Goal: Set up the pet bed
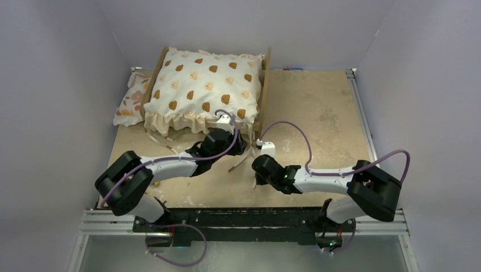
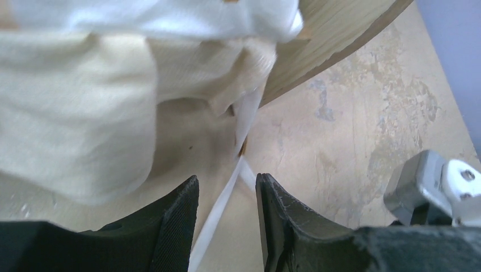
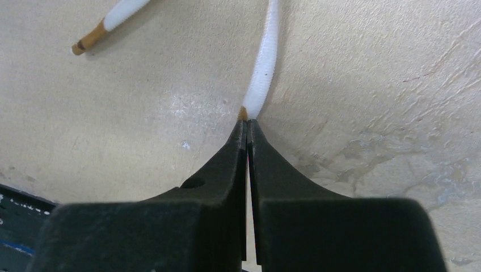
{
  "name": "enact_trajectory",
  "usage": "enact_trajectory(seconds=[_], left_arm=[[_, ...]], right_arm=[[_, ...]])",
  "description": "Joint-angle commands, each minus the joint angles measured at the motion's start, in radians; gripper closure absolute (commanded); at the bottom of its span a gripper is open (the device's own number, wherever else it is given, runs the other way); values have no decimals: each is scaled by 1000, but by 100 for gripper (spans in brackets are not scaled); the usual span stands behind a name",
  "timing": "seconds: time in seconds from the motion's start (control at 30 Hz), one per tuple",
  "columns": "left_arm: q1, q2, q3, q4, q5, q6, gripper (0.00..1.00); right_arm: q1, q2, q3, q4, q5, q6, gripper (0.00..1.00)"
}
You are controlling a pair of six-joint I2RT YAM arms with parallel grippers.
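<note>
The pet bed stands at the back left, and its light-wood rail shows beside the big cream bear-print cushion lying on it. A curved wooden edge of the bed appears in the left wrist view above the cushion's ruffle. My left gripper is open at the cushion's front edge, with a white tie ribbon running loose between its fingers. My right gripper is shut on the brown-tipped end of another white ribbon, low over the table.
A small floral pillow lies left of the bed against the wall. Another ribbon end rests on the tabletop. The right arm's wrist housing sits close to the left gripper. Walls enclose the table on three sides.
</note>
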Motion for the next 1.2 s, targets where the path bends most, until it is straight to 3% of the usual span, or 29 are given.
enact_trajectory(seconds=[0.0, 0.43, 0.77, 0.97, 1.17], left_arm=[[2, 85, 93, 138, 46, 52, 59], [1, 248, 151, 266, 19, 15, 65], [1, 289, 113, 368, 29, 12, 100], [2, 273, 66, 415, 37, 20, 100], [2, 222, 17, 401, 34, 42, 100]], right_arm=[[2, -45, -15, 4, -21, 6, 100], [2, -48, -27, 60, -40, 5, 100], [-49, -98, -13, 72, -74, -19, 100], [-200, -155, 2, 125, -160, -50, 100], [-236, -152, 79, 146, -47, -20, 100]])
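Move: The spot where the two white tapes cross under the ruffle corner lies about 4 cm ahead of my left hand, 5 cm to its right and 2 cm lower. The near end of the bed's side board is some 4 cm beyond that crossing and 1 cm farther right. My right hand already pinches one tape's end low over the table, the crossing 13 cm ahead of it and 6 cm higher. The other tape's loose brown tip lies 4 cm ahead of my right hand, 9 cm left and 2 cm below. My left hand reaches forward and right, about 6 cm in all and slightly down, under the ruffle corner, then shuts its fingers on the tapes at their crossing and eases back and down about a centimetre. My right hand keeps its tape end, hardly stirring until my left has closed, then swings it some 6 cm forward and as much up towards the crossing, tilting about 15 degrees. ##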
